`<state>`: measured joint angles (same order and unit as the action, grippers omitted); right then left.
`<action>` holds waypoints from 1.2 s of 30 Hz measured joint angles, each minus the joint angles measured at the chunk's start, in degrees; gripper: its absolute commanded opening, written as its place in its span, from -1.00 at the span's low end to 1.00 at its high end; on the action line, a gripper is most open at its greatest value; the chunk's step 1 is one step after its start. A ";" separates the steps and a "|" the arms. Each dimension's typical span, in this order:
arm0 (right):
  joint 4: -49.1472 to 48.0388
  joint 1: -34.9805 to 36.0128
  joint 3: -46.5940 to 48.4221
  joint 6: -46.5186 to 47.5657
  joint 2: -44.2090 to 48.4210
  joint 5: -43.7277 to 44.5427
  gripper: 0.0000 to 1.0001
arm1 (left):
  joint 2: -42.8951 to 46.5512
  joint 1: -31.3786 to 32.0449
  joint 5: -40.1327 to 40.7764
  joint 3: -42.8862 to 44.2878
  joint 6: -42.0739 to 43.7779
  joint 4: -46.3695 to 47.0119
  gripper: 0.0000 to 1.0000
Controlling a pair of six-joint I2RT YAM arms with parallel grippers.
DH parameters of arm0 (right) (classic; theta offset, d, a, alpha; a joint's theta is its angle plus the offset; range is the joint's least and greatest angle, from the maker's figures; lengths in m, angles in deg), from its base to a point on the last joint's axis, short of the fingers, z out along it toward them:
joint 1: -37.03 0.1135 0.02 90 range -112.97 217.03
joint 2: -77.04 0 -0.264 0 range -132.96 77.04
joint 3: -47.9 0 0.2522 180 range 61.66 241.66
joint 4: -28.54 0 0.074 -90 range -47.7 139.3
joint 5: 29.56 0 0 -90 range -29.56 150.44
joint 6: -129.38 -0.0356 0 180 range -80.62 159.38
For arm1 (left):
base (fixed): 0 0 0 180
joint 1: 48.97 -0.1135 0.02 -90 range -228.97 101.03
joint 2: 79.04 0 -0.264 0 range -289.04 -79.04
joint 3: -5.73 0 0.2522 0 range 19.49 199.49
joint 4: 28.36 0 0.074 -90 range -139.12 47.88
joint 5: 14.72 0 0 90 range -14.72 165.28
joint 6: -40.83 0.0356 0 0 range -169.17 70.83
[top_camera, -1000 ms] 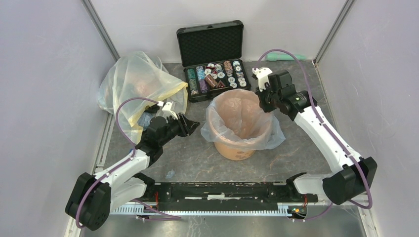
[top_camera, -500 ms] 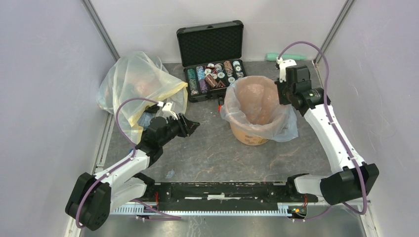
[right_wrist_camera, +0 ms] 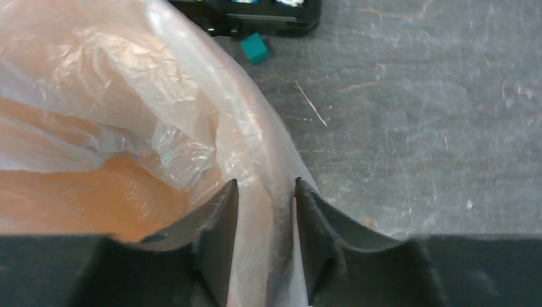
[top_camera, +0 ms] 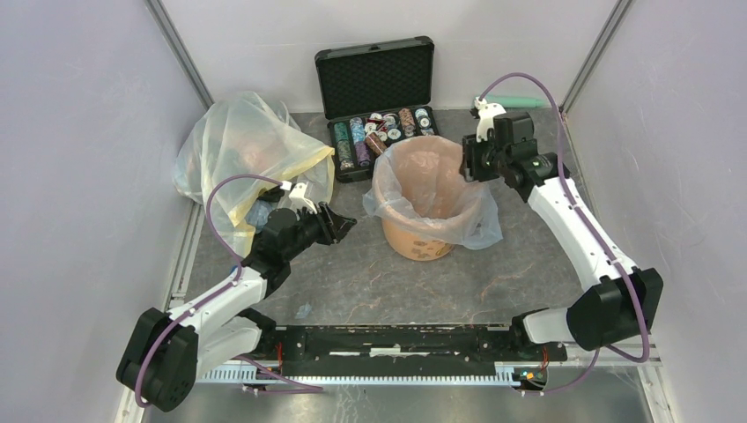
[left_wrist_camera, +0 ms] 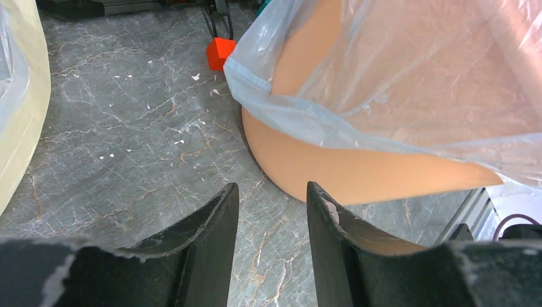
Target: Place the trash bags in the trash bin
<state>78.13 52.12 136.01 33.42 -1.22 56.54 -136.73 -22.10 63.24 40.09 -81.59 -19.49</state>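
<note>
The orange-tan trash bin [top_camera: 421, 248] stands mid-table, lined with the pale blue translucent trash bag [top_camera: 480, 231], whose edge is folded over the rim. My right gripper [top_camera: 471, 167] is at the bin's far right rim, its jaws opening around the rim and the bag [right_wrist_camera: 128, 70], one finger inside and one outside [right_wrist_camera: 265, 192]. My left gripper [top_camera: 345, 225] is open and empty, low over the table left of the bin. In the left wrist view the bin's side [left_wrist_camera: 332, 166] and the bag [left_wrist_camera: 415, 77] lie just beyond my open gripper [left_wrist_camera: 271, 198].
An open black case [top_camera: 379, 97] of chips stands behind the bin. A large yellowish bag [top_camera: 247, 150] lies at the back left. A small orange cube [left_wrist_camera: 220, 52] and a teal cube [right_wrist_camera: 255, 48] lie near the case. A green object [top_camera: 511, 101] lies at the back right.
The right gripper carried the bin and bag back and to the right, then a little back to the left. The left arm has not moved.
</note>
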 measured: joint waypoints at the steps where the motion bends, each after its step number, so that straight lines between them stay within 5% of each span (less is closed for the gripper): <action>1: -0.42 0.39 0.00 -0.22 -0.11 -0.68 0.43 | 0.00 0.00 0.00 0.00 0.00 0.02 0.05; 3: -0.94 1.01 0.00 -0.55 -0.17 -1.57 0.74 | 0.00 0.00 0.02 -0.02 0.00 0.02 0.06; 7: -2.14 1.16 -0.57 -0.20 1.68 1.05 0.96 | 0.20 0.00 0.31 -0.28 0.00 0.04 0.06; 17: -17.49 0.92 -18.49 -0.31 29.00 23.02 0.96 | 2.36 0.00 2.16 -1.25 0.00 -0.02 0.09; 23: -22.88 -2.69 -30.27 -3.39 34.32 39.85 0.96 | 2.43 0.00 2.89 -1.29 0.00 -0.02 0.09; 31: -30.80 -13.73 -45.48 -6.08 30.27 33.97 0.96 | 2.43 0.00 3.08 -1.31 0.00 -0.02 0.09; 36: -41.22 -14.62 -55.45 -2.43 26.75 27.76 0.96 | 2.43 0.00 3.43 -1.46 0.02 0.00 0.09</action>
<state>36.91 37.50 80.56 31.00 25.53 84.30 -134.31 -22.10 66.68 38.62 -81.57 -19.49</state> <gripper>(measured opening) 0.979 0.543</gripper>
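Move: Just right of and beyond the trash bin's middle, the right hand has the lining bag's edge between its fingers at rim level; the bin's middle is about 9 cm left, 5 cm back and 11 cm down. The chip case is roughly 15 cm ahead and 17 cm left, the green tube some 27 cm ahead and 15 cm right, both about 20 cm lower. From the left hand the bin's middle lies about 18 cm right, 3 cm ahead, slightly lower. Opening its fingers wide, the right hand lets go of the bag's edge at the bin rim, lifts about 9 cm clear while swinging right and back, then sinks steeply past its starting height beside the bin. It ends some 18 cm to the right and 13 cm lower, a little nearer its base, wrist turned about 40 degrees clockwise and fingers tipped up slightly. ##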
